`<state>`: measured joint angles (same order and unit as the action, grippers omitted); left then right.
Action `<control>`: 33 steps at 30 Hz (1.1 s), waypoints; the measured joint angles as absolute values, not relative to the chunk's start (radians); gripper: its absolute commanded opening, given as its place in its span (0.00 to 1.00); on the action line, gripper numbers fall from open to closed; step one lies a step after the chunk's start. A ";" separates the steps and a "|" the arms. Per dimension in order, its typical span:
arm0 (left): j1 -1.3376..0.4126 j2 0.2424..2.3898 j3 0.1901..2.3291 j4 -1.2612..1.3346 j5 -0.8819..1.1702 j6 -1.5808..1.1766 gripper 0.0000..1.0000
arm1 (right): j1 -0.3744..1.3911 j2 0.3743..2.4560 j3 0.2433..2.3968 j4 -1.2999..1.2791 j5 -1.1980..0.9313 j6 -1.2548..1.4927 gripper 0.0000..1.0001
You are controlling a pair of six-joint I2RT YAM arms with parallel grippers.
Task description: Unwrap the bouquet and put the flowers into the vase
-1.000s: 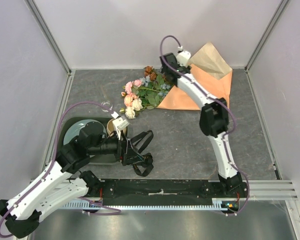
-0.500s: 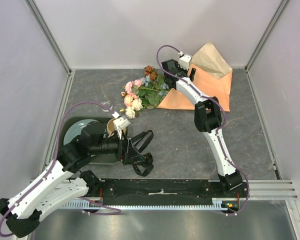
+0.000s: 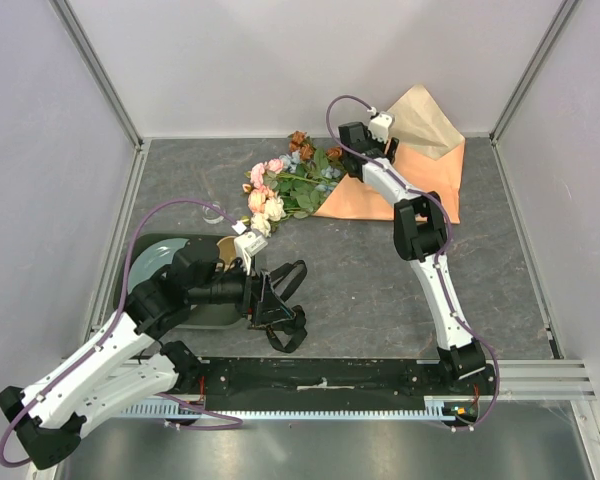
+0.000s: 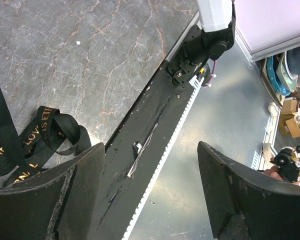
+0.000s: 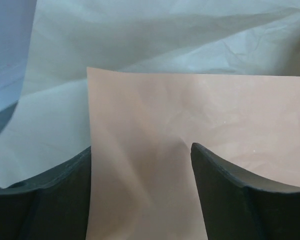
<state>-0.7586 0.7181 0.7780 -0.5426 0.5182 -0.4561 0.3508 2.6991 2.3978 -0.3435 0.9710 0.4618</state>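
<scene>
The bouquet lies still wrapped at the back of the table. Its flowers (image 3: pixel 285 187), pink, cream, blue and rust with green leaves, rest with their stems under the folded orange paper (image 3: pixel 425 185). My right gripper (image 3: pixel 392 152) is at that paper's left edge, open, with the orange sheet (image 5: pixel 190 110) between its fingers and paler paper (image 5: pixel 140 40) behind it. The black lettered ribbon (image 3: pixel 295 275) lies loose near the front. My left gripper (image 3: pixel 278 308) hovers beside it, open and empty (image 4: pixel 151 145). The clear vase (image 3: pixel 215 212) stands left of the flowers.
A tan mug (image 3: pixel 225 250) sits in a dark rectangular tub (image 3: pixel 155 262), partly hidden by my left arm. The ribbon (image 4: pixel 45 127) shows at the left of the left wrist view, with the black base rail (image 4: pixel 150 125) beyond. Grey walls enclose the table.
My right gripper has shifted right from above the flower stems to the orange paper's edge. My left arm has edged slightly forward, its gripper still open by the ribbon.
</scene>
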 measured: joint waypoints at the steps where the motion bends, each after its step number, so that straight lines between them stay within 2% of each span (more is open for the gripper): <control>1: -0.759 0.720 0.778 -0.543 0.518 -0.456 0.81 | 0.353 2.693 2.378 -0.334 0.971 0.465 0.67; 3: -0.759 0.722 0.778 -0.543 0.518 -0.456 0.81 | 0.356 2.676 2.331 -0.331 0.970 0.472 0.55; 4: -0.758 0.722 0.778 -0.543 0.519 -0.456 0.81 | 0.358 2.671 2.315 -0.330 0.969 0.474 0.46; 13: -0.759 0.694 0.764 -0.528 0.521 -0.461 0.81 | 0.365 2.548 2.161 -0.333 0.965 0.519 0.09; 18: -0.759 0.660 0.750 -0.525 0.524 -0.469 0.81 | 0.365 2.434 2.083 -0.334 0.968 0.550 0.04; 25: -0.759 0.624 0.745 -0.525 0.524 -0.472 0.81 | 0.371 2.239 1.898 -0.443 0.962 0.712 0.03; 29: -0.759 0.607 0.738 -0.522 0.524 -0.473 0.81 | 0.384 2.119 1.742 -0.541 0.928 0.862 0.04; 33: -0.759 0.597 0.733 -0.522 0.525 -0.473 0.81 | 0.418 2.029 1.613 -0.614 0.891 0.986 0.10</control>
<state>-0.7586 0.5972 0.7330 -0.5220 0.5247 -0.4732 0.4179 2.0289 1.6127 -0.6144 0.8913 0.9863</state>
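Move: The free edge of the orange wrapping paper lies practically between the right hand's open fingers, about 1 cm ahead and 2 cm below. The cream sheet leans up roughly 9 cm to its right and 4 cm farther out. The brown roses are some 22 cm left and level, the green leaves around 31 cm left and 12 cm nearer. From the left hand the edge lies about 54 cm ahead, 40 cm right and 18 cm lower. The orange paper's edge is pinched as the right fingers shut on it, the hand dipping slightly and easing back. Still gripping, the right hand lifts roughly 8 cm, then draws the paper back towards the robot and away from the cream sheet, ending about 17 cm back from its start and sinking a little at the end, while its left side rolls up some 15 degrees. ##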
